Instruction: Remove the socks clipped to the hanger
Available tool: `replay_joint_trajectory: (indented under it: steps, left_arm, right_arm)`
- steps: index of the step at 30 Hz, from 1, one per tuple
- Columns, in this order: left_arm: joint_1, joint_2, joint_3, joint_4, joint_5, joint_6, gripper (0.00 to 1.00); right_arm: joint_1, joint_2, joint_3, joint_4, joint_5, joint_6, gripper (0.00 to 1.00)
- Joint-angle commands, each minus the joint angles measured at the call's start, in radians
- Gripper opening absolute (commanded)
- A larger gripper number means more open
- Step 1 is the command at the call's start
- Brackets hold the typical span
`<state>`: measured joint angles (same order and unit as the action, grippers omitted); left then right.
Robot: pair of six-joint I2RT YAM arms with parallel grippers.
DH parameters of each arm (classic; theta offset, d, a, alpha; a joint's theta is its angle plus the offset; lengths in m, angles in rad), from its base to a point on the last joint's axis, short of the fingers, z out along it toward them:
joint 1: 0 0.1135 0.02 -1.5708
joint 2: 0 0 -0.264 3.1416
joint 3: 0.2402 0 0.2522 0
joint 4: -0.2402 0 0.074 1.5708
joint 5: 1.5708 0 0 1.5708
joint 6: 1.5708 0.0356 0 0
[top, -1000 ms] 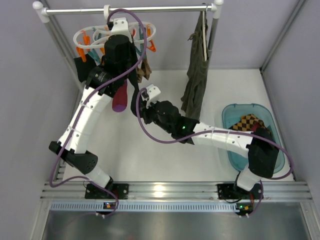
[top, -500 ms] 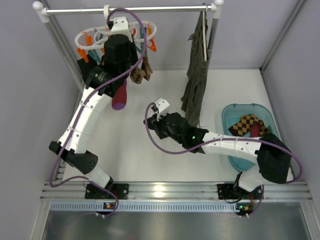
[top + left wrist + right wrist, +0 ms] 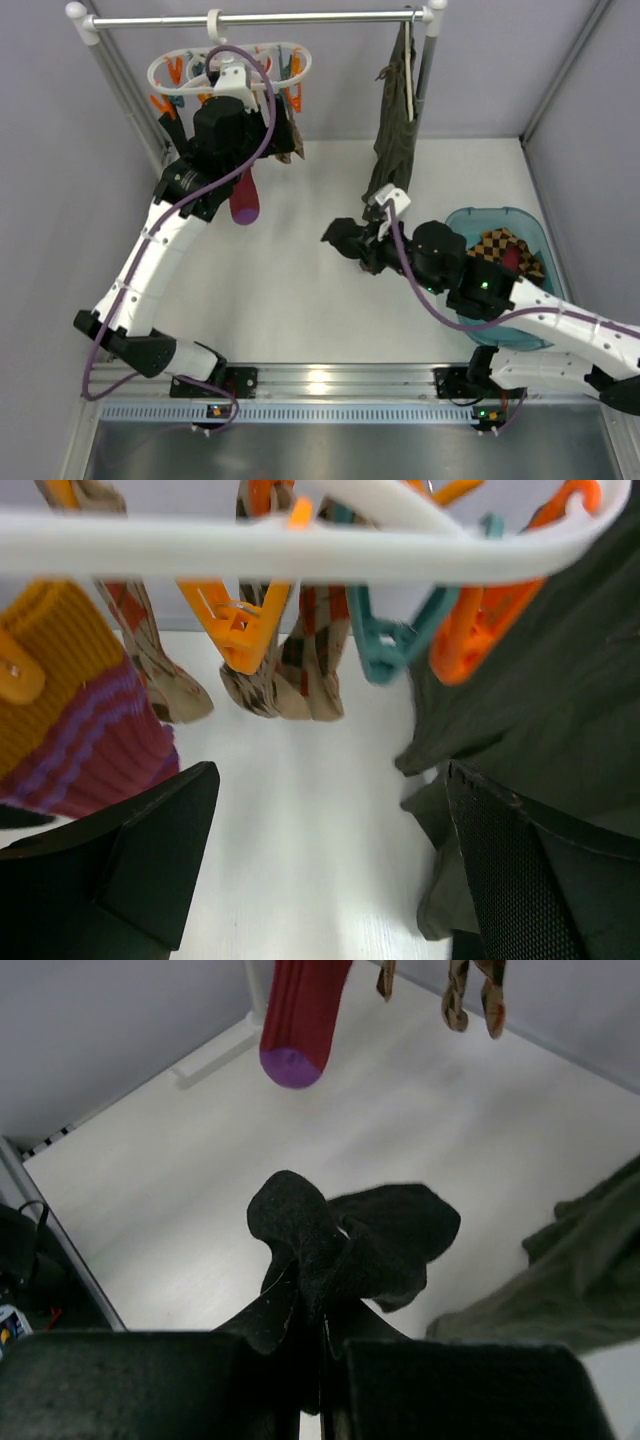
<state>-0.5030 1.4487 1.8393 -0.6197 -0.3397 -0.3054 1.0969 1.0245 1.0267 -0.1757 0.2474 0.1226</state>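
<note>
The white hanger (image 3: 228, 62) hangs by its hook from the rail at the back left, with orange and teal clips (image 3: 395, 650). The orange-magenta-purple striped sock (image 3: 245, 198) and brown argyle socks (image 3: 290, 140) are clipped to it; the left wrist view shows the striped sock (image 3: 70, 730) on the left and the argyle socks (image 3: 300, 665) in the middle. My left gripper (image 3: 262, 128) is just under the hanger rim, open and empty (image 3: 330, 780). My right gripper (image 3: 365, 245) is shut on a black sock (image 3: 340, 1250) and holds it above the table, between the hanger and the bin.
A long olive-green garment (image 3: 392, 140) hangs from the rail's right end, close behind my right gripper. A teal bin (image 3: 470, 225) at the right holds an argyle sock (image 3: 495, 245). The rack's white posts (image 3: 120, 80) and grey walls close in the back and sides.
My right gripper has carried the black sock rightward, away from the hanger and towards the bin. My left gripper has moved up and back, closer under the hanger.
</note>
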Motion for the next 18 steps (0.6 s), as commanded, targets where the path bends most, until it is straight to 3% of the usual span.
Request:
replay_joint_trajectory:
  steps: [1, 8, 11, 15, 18]
  left_arm:
    - [0.001, -0.153, -0.127, 0.049, 0.086, -0.079, 0.98]
    - [0.001, -0.399, -0.408, 0.046, 0.041, -0.103, 0.98]
    - [0.001, -0.467, -0.494, 0.031, 0.013, -0.098, 0.98]
    - [0.001, -0.542, -0.545, -0.041, -0.015, -0.094, 0.98]
    - [0.001, -0.560, -0.549, -0.089, -0.048, -0.083, 0.99]
  right_arm:
    - [0.011, -0.070, 0.105, -0.394, 0.042, 0.005, 0.00]
    - [-0.023, -0.188, 0.190, -0.714, 0.349, 0.225, 0.00]
    - [-0.130, -0.184, 0.141, -0.774, 0.451, 0.325, 0.00]
    - [-0.525, -0.214, 0.014, -0.702, 0.360, 0.324, 0.00]
    - [-0.731, -0.265, -0.050, -0.636, 0.284, 0.281, 0.00]
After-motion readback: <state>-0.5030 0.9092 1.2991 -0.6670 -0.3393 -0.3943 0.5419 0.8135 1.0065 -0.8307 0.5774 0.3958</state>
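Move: The teal bin that the held black sock is bound for lies about 35 cm to the right hand's right, 7 cm farther out and nearly 30 cm below; the green cloth hangs some 18 cm ahead of that hand and 8 cm right, about level with it. From the left hand the red sock hangs about 9 cm left, 3 cm ahead and 5 cm lower; the checkered socks are roughly 10 cm ahead and 2 cm left, at its height. The right hand keeps its shut grip on the black sock and sweeps about 25 cm to the right towards the bin's left side, backing slightly at first, then reaching forward and sinking some 7 cm late on, while it swings clockwise about 55 degrees and tips its fingers down. Meanwhile the left hand, already open and empty, draws back some 12 cm from the hanger, easing down and left by about half that much and keeping its fingers wide. ##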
